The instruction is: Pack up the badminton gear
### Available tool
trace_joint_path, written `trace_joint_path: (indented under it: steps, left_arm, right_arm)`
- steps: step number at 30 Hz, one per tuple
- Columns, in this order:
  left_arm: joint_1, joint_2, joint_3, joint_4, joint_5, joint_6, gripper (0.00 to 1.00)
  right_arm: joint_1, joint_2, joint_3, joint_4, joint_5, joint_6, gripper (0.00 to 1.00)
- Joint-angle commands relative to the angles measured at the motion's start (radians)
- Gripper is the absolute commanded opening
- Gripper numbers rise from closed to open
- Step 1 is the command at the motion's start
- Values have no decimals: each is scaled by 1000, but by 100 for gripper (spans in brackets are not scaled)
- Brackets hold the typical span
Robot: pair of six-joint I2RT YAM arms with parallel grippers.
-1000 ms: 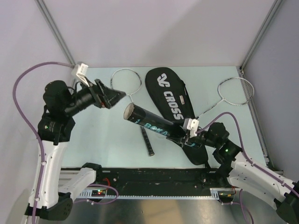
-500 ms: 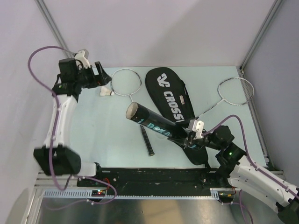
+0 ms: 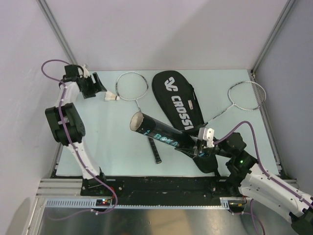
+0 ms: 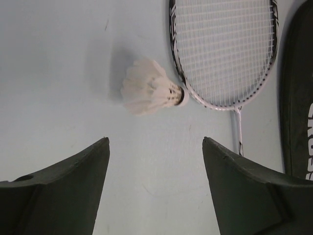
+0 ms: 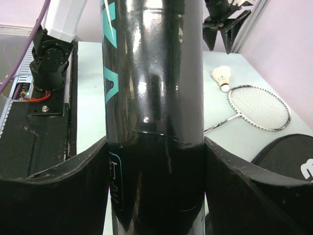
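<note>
A white feather shuttlecock (image 4: 149, 93) (image 3: 114, 98) lies on the table at the far left, its cork touching the rim of a silver racquet (image 3: 132, 86) (image 4: 222, 54). Just short of it, my left gripper (image 4: 155, 139) (image 3: 102, 91) is open and empty. The racquet's black handle (image 3: 154, 149) lies under the black tube (image 3: 159, 133). My right gripper (image 5: 155, 144) (image 3: 196, 148) is shut on the tube's (image 5: 154, 73) closed end and holds it tilted, open mouth toward the left. The black CROSSWAY bag (image 3: 178, 105) lies flat in the middle. A second racquet (image 3: 247, 95) lies at the far right.
Grey walls with metal corner posts (image 3: 58, 34) close in the table's back and sides. A black rail (image 3: 161, 188) with the arm bases runs along the near edge. The left arm's purple cable (image 3: 49, 68) loops near the far left corner.
My left arm has swung from near the tube's mouth back to the far left corner, uncovering the shuttlecock in front of its jaws. The right gripper has shifted the tube slightly.
</note>
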Motion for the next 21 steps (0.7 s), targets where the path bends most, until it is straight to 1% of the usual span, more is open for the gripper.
trace_joint_path:
  steps: [1,7,9,11,15,21]
  left_arm:
    - [11,87,114,23,90,37,80]
    - [13,233,222,25,186,31,76]
    - [14,274,255,25,208,18,74]
    - [15,298,273,26,236,3,69]
    - [15,312,284,29,253,-10,55]
    - [15,291,250,29,277,-9,21]
  right_arm:
    - [9,-1,15,90,-16,4,6]
    - [11,-2,15,90,-14,-4,6]
    - [13,-3,15,85,-16,-7,7]
    - [13,-4,15,81,-16,-12,7]
    - [22,-2,15,79,-17,-14,7]
    - [38,0,15,85,-18,-20,7]
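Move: The shuttlecock lies just past the left hand's open fingers: about 5 cm ahead, some 3 cm to its right and 8 cm below. The nearby racket's head is centred roughly 12 cm ahead and 15 cm right; the black racket bag's wide far end lies about 14 cm ahead and 42 cm right, both some 10 cm below. From the right hand, which holds the tube, the shuttlecock is roughly 38 cm ahead, 47 cm left and 21 cm below. Down and forward, about 6 cm and 5 cm, the left hand sinks onto the shuttlecock with a slight drift right, its right side dipping some 10 degrees; the forward reach ends first. As it settles, the wide-open fingers close most of the way, their tips coming onto the feather skirt near the cork. The right hand keeps the tube held aloft, almost still. ##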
